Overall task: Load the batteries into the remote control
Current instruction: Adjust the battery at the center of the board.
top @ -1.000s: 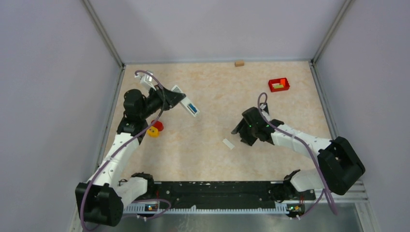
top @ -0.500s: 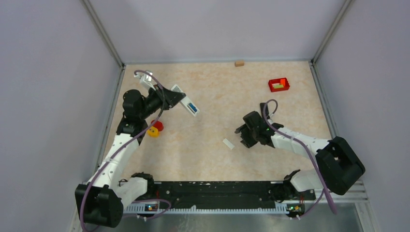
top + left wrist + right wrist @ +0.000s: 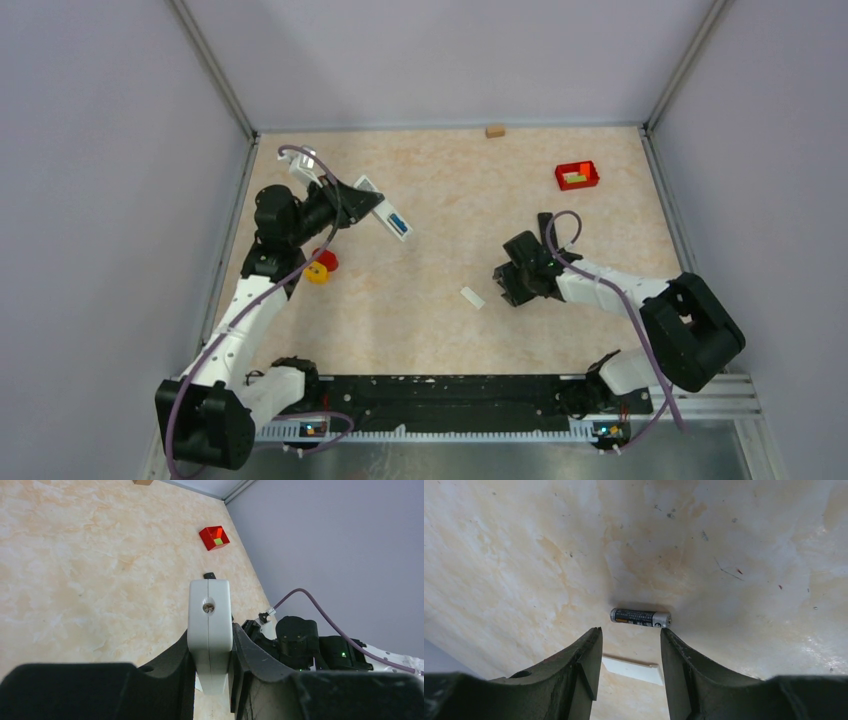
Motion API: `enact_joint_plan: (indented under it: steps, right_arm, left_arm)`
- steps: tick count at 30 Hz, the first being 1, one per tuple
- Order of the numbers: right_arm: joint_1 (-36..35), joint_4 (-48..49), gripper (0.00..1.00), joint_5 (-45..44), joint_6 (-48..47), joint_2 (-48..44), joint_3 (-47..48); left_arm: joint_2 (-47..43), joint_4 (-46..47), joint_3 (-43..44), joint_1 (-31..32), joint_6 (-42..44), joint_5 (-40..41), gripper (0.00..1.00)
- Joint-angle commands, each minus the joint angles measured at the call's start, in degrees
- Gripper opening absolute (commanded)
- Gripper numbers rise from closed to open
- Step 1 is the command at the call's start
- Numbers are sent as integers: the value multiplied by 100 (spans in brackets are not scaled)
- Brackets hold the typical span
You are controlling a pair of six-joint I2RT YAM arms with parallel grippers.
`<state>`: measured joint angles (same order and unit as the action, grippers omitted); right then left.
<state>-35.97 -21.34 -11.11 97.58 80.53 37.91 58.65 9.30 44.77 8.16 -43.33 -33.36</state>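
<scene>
My left gripper [image 3: 210,652] is shut on the white remote control [image 3: 209,622] and holds it off the table at the left [image 3: 385,215]. A blue piece [image 3: 398,223] shows in the remote's open compartment. In the right wrist view one dark battery [image 3: 640,617] with a pale metal end lies flat on the table. My right gripper [image 3: 630,634] is open and low, its tips just short of the battery, with nothing between the fingers. From above, the right gripper [image 3: 506,284] hides that battery. The white cover plate [image 3: 631,670] lies beside the jaws.
The cover plate [image 3: 472,297] lies left of the right gripper. A red tray [image 3: 577,176] sits at the back right and a wooden block [image 3: 494,130] at the back wall. Red [image 3: 326,260] and yellow [image 3: 317,273] pieces lie beside the left arm. A small dark thing [image 3: 209,575] lies beyond the remote.
My right gripper has dropped toward the table and shifted slightly right, and its jaws have narrowed. The left arm and the remote have not moved.
</scene>
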Motion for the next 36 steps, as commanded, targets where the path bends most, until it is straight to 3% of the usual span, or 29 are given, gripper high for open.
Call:
enact_joint_plan:
  steps: [1, 19, 30, 36]
  right_arm:
    - [118, -203, 48, -227, 202, 16, 23]
    - [467, -625, 43, -224, -90, 383, 248]
    - [469, -1109, 30, 264, -620, 1374, 797]
    - [470, -1341, 17, 245, -837, 1651, 1070]
  left_arm:
    - [-80, 161, 163, -25, 102, 60, 12]
    - [-90, 16, 204, -25, 175, 150, 11]
    - [-129, -75, 146, -25, 221, 244, 11]
    - [-179, -172, 135, -34, 255, 333, 11]
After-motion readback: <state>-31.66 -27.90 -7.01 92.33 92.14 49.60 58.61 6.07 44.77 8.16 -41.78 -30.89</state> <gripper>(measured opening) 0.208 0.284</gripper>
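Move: The loose battery lies on the table almost under the right hand, roughly 1 cm ahead, 2 cm to its right and 2 cm below, lengthwise across the open fingers' gap. The white cover lies about 3 cm to that hand's left and 1 cm back; the black remote some 12 cm ahead and 13 cm right, both 2 cm below. From the left hand, the battery is about 25 cm right, 6 cm back and 27 cm lower. The loose battery gets gathered between the right fingertips: the right hand skims low to its right and forward over it, about 2.5 cm, then doubles back left while still going forward, another 3 cm, sinking slightly. On that second leg the fingers close from about half open to roughly a battery's width, one either side of it, and tilt a little steeper. ##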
